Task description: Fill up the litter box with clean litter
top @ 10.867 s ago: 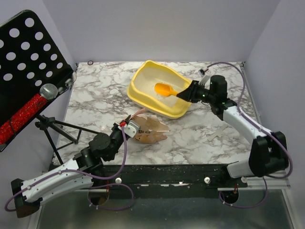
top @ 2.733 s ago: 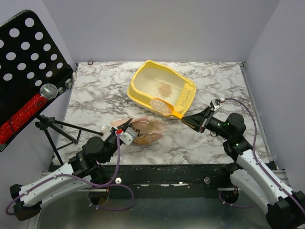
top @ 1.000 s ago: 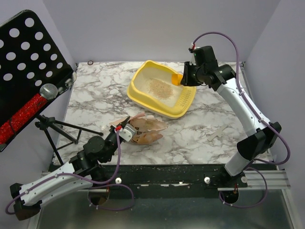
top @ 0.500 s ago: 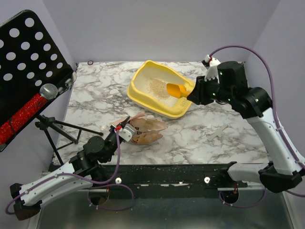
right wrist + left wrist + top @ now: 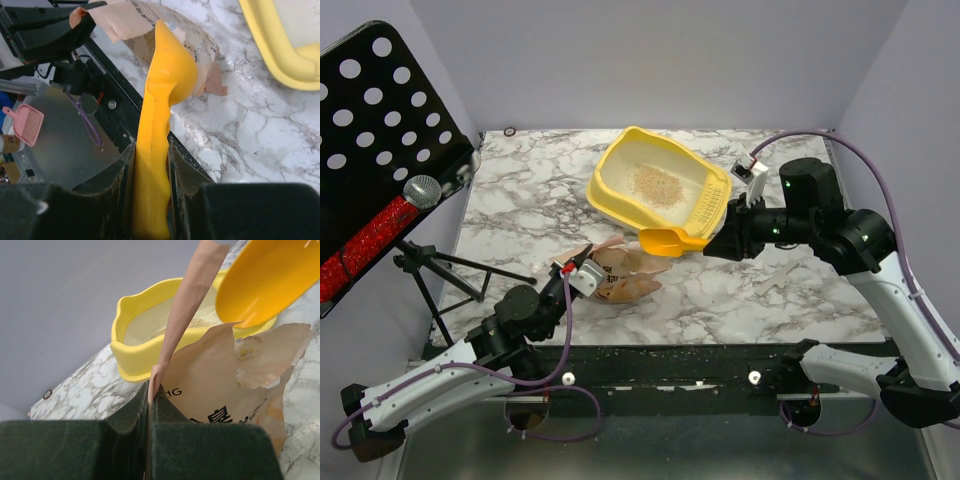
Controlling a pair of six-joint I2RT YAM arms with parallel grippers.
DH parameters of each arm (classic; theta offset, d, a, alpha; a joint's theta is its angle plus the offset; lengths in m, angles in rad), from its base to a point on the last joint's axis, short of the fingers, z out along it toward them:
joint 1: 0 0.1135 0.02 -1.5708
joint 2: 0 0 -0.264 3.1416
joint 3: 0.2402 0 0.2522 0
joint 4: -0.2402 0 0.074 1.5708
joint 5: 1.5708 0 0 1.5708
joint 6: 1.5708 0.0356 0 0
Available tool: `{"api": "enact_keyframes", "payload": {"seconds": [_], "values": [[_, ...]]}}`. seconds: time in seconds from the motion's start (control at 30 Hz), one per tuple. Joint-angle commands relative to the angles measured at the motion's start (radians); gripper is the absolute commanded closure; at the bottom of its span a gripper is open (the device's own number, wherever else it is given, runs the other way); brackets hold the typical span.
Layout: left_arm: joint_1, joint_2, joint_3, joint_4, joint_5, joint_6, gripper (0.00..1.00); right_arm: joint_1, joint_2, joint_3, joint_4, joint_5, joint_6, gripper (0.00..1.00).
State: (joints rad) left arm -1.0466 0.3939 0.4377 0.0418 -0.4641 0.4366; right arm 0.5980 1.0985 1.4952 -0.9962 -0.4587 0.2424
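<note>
The pale-yellow litter box [image 5: 605, 175] [image 5: 131, 352] [image 5: 272, 45] sits at the back middle of the table with a heap of beige clean litter [image 5: 658, 183] [image 5: 200, 323] inside. My right gripper [image 5: 712, 243] [image 5: 152, 150] is shut on the handle of a yellow-orange scoop [image 5: 663, 240] [image 5: 167, 75] [image 5: 260, 280]. The scoop's empty bowl hangs just in front of the box, above the mouth of the tan paper bag [image 5: 625, 277] [image 5: 225, 380] [image 5: 187, 37]. My left gripper [image 5: 572, 272] [image 5: 150, 387] is shut on an upturned flap of that bag.
A black perforated music stand [image 5: 375, 130] with a microphone [image 5: 380, 225] stands off the table's left edge. A small pink dustpan [image 5: 27, 122] lies below the table's front edge. White walls close the table at back and right.
My right arm has swung the scoop out of the litter box, forward and left, up to above the bag's mouth. The left gripper and bag have stayed put.
</note>
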Motion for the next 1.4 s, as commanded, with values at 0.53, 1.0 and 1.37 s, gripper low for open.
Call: {"api": "enact_keyframes", "payload": {"seconds": [0.53, 1.0, 1.37], "values": [[-0.001, -0.003, 0.072, 0.138, -0.019, 0.010, 1.00, 0.062, 0.106, -0.162, 0.162, -0.087, 0.021, 1.00], [-0.001, 0.002, 0.076, 0.132, 0.009, 0.007, 1.00, 0.065, 0.386, -0.044, 0.038, -0.017, 0.103, 1.00], [-0.001, 0.007, 0.087, 0.119, -0.005, -0.001, 1.00, 0.083, 0.592, -0.052, 0.112, -0.104, 0.158, 1.00]]}}
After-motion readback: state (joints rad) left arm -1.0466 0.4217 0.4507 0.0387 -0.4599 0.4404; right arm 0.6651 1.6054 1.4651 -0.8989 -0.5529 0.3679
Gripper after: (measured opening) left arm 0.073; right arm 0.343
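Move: The litter bag, its torn mouth open and its top pinched in the left gripper, stands about 17 cm to the right hand's left, some 3 cm ahead and roughly 20 cm lower. The bowl of the scoop held there is about 9 cm left, 4 cm ahead and 6 cm down. The litter box lies some 29 cm ahead and 9 cm left, about 29 cm below. From the left hand, the bag's middle is level ahead, 5 cm right and 15 cm down. Bowl first, the scoop enters the bag's open mouth as the right arm comes down about 14 cm and 8 cm left, drifting forward on the way with a firmer drop in the second half. The wrist turns nearly 30 degrees so the scoop points more steeply down, the fingers keeping their grip on its handle; the left gripper keeps holding the bag's top in place. ##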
